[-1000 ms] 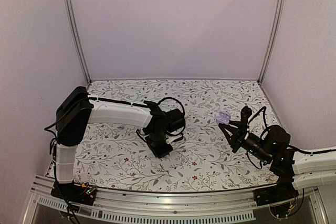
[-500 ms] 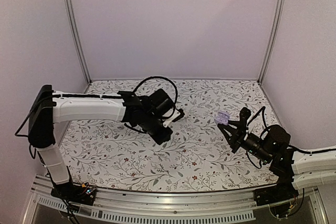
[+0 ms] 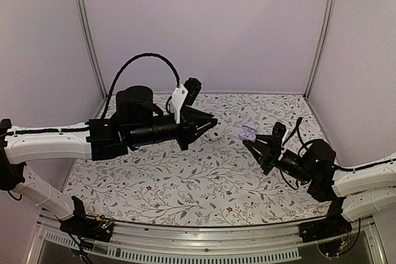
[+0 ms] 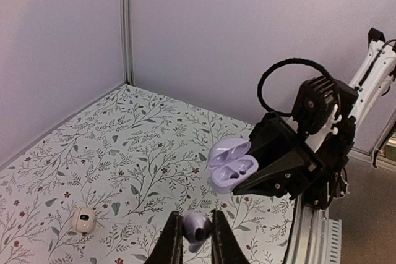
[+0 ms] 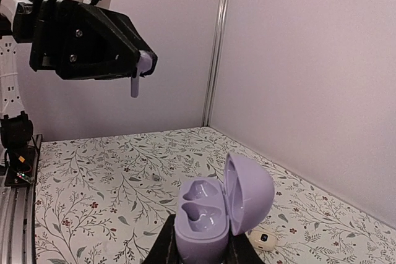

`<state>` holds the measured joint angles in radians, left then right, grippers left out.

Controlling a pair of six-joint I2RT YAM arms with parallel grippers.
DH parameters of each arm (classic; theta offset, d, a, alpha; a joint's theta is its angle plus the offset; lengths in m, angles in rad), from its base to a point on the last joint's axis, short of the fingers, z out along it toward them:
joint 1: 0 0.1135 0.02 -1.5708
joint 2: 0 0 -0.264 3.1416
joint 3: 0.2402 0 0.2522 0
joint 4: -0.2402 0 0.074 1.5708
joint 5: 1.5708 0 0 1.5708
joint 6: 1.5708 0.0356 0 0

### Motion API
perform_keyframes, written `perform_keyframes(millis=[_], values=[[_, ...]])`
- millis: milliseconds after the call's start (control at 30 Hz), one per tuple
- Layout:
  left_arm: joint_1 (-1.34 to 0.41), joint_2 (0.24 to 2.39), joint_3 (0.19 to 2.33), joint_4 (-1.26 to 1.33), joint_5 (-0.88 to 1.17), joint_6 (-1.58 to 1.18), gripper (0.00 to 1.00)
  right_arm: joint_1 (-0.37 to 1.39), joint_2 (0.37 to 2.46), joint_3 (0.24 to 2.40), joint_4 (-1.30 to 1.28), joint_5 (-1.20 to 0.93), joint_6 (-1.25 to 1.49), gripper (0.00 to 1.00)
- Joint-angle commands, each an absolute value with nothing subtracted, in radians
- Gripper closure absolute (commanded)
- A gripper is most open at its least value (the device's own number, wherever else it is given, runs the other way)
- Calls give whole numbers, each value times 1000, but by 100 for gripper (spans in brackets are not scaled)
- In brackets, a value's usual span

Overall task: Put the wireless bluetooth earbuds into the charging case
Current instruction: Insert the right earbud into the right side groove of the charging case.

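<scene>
My left gripper (image 4: 195, 214) is shut on a small purple earbud (image 4: 197, 228), held in the air above the floral mat. From the right wrist view the earbud (image 5: 136, 73) shows at the left gripper's tips (image 5: 145, 60), stem hanging down. My right gripper (image 5: 201, 232) is shut on the base of the purple charging case (image 5: 207, 217). The lid stands open and both sockets are empty. The case (image 4: 232, 164) hangs just beyond the earbud and a little to its right, apart from it. In the top view the left gripper (image 3: 210, 120) points at the case (image 3: 248, 132).
A small white rounded case (image 3: 212, 135) lies on the mat (image 3: 154, 177) between the two grippers, below them; it also shows in both wrist views (image 4: 83, 219) (image 5: 263, 237). A tiny greyish speck (image 5: 154, 177) lies on the mat; I cannot tell what it is. Walls enclose three sides.
The left arm has lifted from the mat and swung up and right, its gripper now level with the case. The right gripper has carried the case slightly left.
</scene>
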<state>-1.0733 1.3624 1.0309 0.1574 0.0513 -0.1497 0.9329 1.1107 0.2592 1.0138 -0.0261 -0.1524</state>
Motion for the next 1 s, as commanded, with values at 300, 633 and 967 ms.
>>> perform_keyframes(millis=[300,633,967], values=[[-1163,1428,1026,447,54,-111,96,970,1237,319,1233,-108,-217,100],[-1178,1486,1048,487,80,-127,97,1003,1260,374,1204,-44,-173,100],[-1188,1497,1055,493,77,-133,97,1014,1291,394,1206,-35,-150,100]])
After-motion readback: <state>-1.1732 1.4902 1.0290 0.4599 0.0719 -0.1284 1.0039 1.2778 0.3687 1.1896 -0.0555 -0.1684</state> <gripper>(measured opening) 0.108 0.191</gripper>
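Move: The open lavender charging case, held by the right hand, lies about 10 cm to the right of the left hand, roughly level in the forward direction and 4 cm lower. From the right hand, the earbud held in the left fingers is some 12 cm left, 1 cm ahead and 5 cm up. The small white case stands on the table about 22 cm ahead of the left hand, 2 cm right and 28 cm below. Left hand carries the earbud some 5 cm right and back; right hand brings the case left and up. ##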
